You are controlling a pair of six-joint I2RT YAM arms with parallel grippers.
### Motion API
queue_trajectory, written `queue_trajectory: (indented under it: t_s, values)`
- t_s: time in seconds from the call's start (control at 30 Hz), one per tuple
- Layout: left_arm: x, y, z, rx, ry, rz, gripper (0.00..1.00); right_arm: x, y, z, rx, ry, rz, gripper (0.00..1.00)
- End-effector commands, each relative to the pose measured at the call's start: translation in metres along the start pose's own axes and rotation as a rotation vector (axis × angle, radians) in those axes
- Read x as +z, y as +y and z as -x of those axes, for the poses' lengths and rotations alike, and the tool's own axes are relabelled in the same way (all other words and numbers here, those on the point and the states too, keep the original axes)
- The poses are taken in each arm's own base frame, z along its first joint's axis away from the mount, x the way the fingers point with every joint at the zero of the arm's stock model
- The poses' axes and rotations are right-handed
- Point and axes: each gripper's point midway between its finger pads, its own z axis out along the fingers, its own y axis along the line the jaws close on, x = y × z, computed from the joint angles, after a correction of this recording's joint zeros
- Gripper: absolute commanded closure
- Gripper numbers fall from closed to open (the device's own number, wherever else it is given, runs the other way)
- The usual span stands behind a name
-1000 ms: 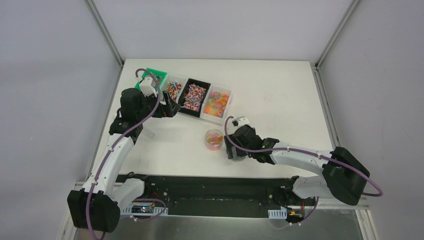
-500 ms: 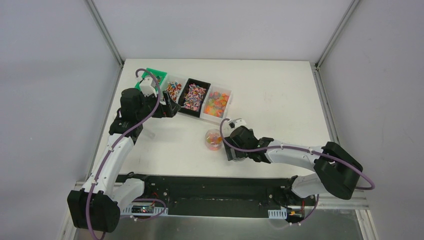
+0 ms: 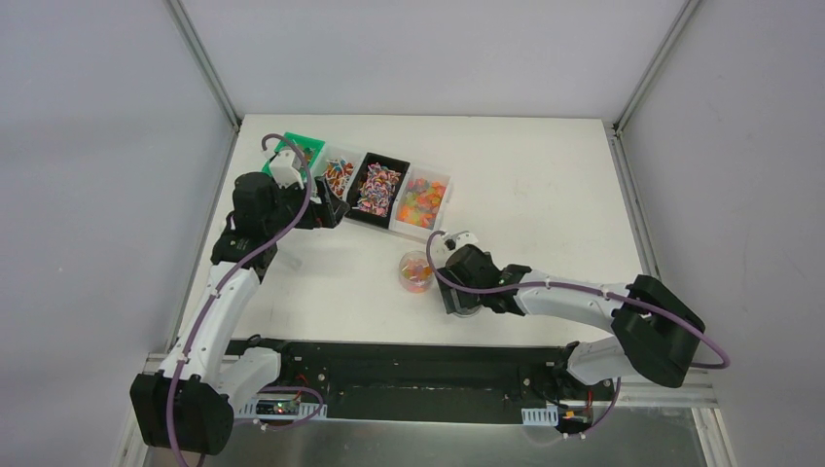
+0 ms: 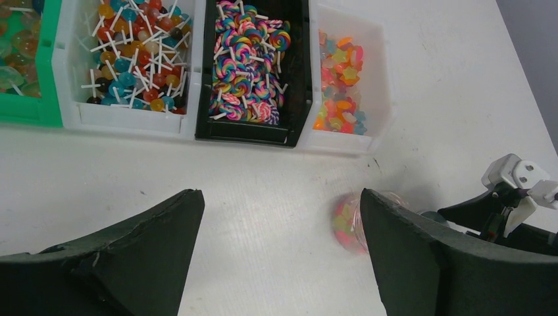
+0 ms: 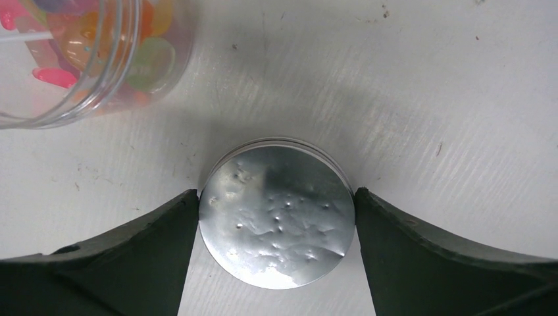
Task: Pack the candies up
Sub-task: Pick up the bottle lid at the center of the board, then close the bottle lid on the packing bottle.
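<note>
The candies fill a row of bins: round lollipops (image 4: 131, 56), swirl lollipops (image 4: 247, 72) and gummies (image 4: 339, 82). More gummy candies sit in a small clear jar (image 3: 416, 271) on the table, also seen in the right wrist view as the jar (image 5: 85, 59). My right gripper (image 5: 276, 194) is down on the table just right of the jar, its fingers pressed against both sides of a round silver lid (image 5: 276, 224) that lies flat. My left gripper (image 4: 279, 194) hovers open and holds nothing, in front of the bins, left of the jar (image 4: 345, 220).
The bins stand in a slanted row at the back left: a green bin (image 3: 297, 151), a white bin (image 3: 331, 161), a black bin (image 3: 389, 209) and another white bin (image 3: 443, 185). Metal frame posts rise at the table's far corners.
My right gripper has slid a little left toward the jar and its fingers have closed in onto the lid's rim. The left arm has barely moved.
</note>
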Motion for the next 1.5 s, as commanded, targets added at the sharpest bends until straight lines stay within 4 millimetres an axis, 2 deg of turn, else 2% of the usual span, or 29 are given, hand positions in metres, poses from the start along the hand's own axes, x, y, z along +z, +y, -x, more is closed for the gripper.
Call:
queue_trajectory:
  t_s: [0.0, 0.3, 0.47, 0.57, 0.9, 1.17, 1.3, 1.47]
  values:
    - [-0.007, 0.000, 0.012, 0.043, -0.060, 0.017, 0.09, -0.020, 0.010, 0.031, 0.001, -0.067, 0.032, 0.16]
    - [-0.021, 0.013, 0.026, 0.049, -0.128, 0.126, 0.12, -0.059, 0.029, 0.096, -0.017, -0.197, 0.092, 0.16]
    - [-0.032, 0.017, 0.035, 0.051, -0.176, 0.172, 0.13, -0.060, 0.043, 0.125, -0.043, -0.236, 0.111, 0.16]
    - [-0.032, 0.017, 0.035, 0.052, -0.178, 0.175, 0.13, -0.053, 0.054, 0.134, -0.063, -0.223, 0.131, 0.16]
    - [-0.033, 0.017, 0.036, 0.053, -0.182, 0.180, 0.13, -0.034, 0.076, 0.142, -0.116, -0.170, 0.153, 0.16]
    - [-0.033, 0.016, 0.036, 0.054, -0.183, 0.177, 0.13, -0.022, 0.088, 0.134, -0.148, -0.108, 0.160, 0.14]
    - [-0.033, 0.016, 0.035, 0.055, -0.179, 0.176, 0.13, -0.012, 0.087, 0.126, -0.163, -0.062, 0.131, 0.13]
    - [-0.033, 0.016, 0.035, 0.055, -0.181, 0.177, 0.13, -0.012, 0.092, 0.128, -0.173, -0.064, 0.137, 0.12]
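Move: About 11 cm to the right hand's left and 5 cm farther out stands the open candy jar, its middle some 3 cm higher than the lid already gripped between this hand's fingers. The gummy tray lies roughly 27 cm ahead and 9 cm left, with the black tray about 31 cm ahead and 22 cm left. From the empty left hand, the jar is some 18 cm right, 5 cm back and 18 cm below. Lifting the bottle lid off the table, the right hand rises about 11 cm while swinging left and forward, then keeps going left and sinks some 4 cm over the jar's mouth, turning about 10 degrees counter-clockwise. Its fingers stay around the lid's rim. The empty left hand backs off about 4 cm left and slightly up. ##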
